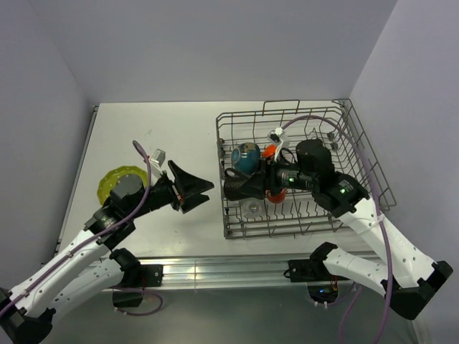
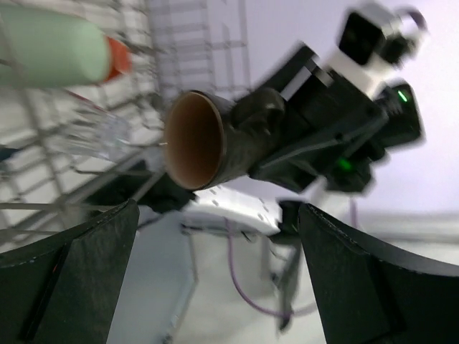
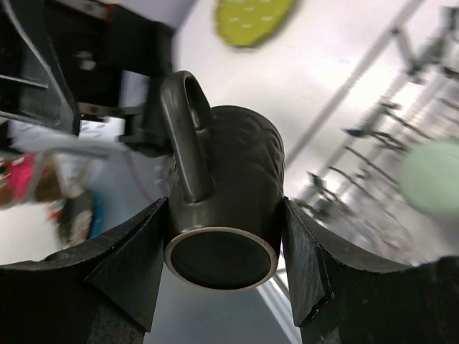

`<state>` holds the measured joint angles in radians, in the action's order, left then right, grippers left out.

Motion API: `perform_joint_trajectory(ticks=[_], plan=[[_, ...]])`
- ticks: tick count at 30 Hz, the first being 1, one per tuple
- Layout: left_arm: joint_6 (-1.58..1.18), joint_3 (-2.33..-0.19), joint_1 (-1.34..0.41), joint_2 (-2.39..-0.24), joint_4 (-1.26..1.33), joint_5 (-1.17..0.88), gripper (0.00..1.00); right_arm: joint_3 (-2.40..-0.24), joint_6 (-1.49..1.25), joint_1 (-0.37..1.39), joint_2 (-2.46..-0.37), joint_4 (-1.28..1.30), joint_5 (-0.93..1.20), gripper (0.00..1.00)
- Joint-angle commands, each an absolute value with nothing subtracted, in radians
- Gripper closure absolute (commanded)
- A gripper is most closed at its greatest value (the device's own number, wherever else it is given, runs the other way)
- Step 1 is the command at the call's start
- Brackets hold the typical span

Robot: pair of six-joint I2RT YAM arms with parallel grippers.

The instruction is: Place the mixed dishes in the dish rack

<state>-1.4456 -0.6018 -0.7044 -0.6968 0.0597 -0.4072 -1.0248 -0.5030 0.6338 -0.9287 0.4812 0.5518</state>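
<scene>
The dark brown mug (image 3: 229, 186) lies on its side in the air, with my right gripper (image 3: 222, 265) shut on its body near the base, handle up. In the top view the mug (image 1: 238, 188) hangs over the left part of the dish rack (image 1: 358, 143), its mouth facing left. My left gripper (image 1: 193, 188) stands open a little to the left of the rack, nothing between its fingers (image 2: 72, 272). From the left wrist, the mug's brown mouth (image 2: 193, 140) points at me. The yellow-green plate (image 1: 122, 183) lies flat on the table beside my left arm.
Inside the rack sit a blue bowl (image 1: 246, 158), a small orange cup (image 1: 270, 152), a clear glass (image 1: 251, 209) and a pale green cup (image 3: 430, 186). The rack's raised wire handles and tines lie below my right arm. Walls close in on three sides.
</scene>
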Motion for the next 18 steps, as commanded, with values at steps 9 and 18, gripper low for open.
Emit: perform_joint_trajectory(ticks=[9, 18], plan=[[-1.167, -0.92, -0.699, -0.699, -0.692, -0.006, 0.01, -1.331, -0.411, 0.623, -0.919, 1.098, 0.06, 1.0], [-1.155, -0.968, -0.699, -0.755, -0.776, 0.08, 0.01, -1.264, -0.452, 0.63, -0.973, 1.193, -0.123, 1.0]])
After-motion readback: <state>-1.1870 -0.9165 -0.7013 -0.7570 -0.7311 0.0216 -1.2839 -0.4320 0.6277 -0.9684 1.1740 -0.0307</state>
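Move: The right hand holds the dark mug high over the rack's left front. The free tines it is carried towards lie about 14 cm to its right, 3 cm ahead and 20 cm down. At similar depth, the small orange cup is 9 cm right and 6 ahead, the green cup straight ahead some 6, and the glass 2 ahead, 1 right. For the open, empty left hand, the green plate lies some 28 cm left, 11 ahead, 25 below. Rightward across the front of the rack, some 12 cm, the right hand carries the dark mug in an unchanged grip, sinking about 4 cm late on, while its fingers tip further down and swing clockwise from left towards forward. Meanwhile the wide-open left hand backs away to its left, down and a little forward, nearing the plate as its fingers tip down and swing counter-clockwise. ##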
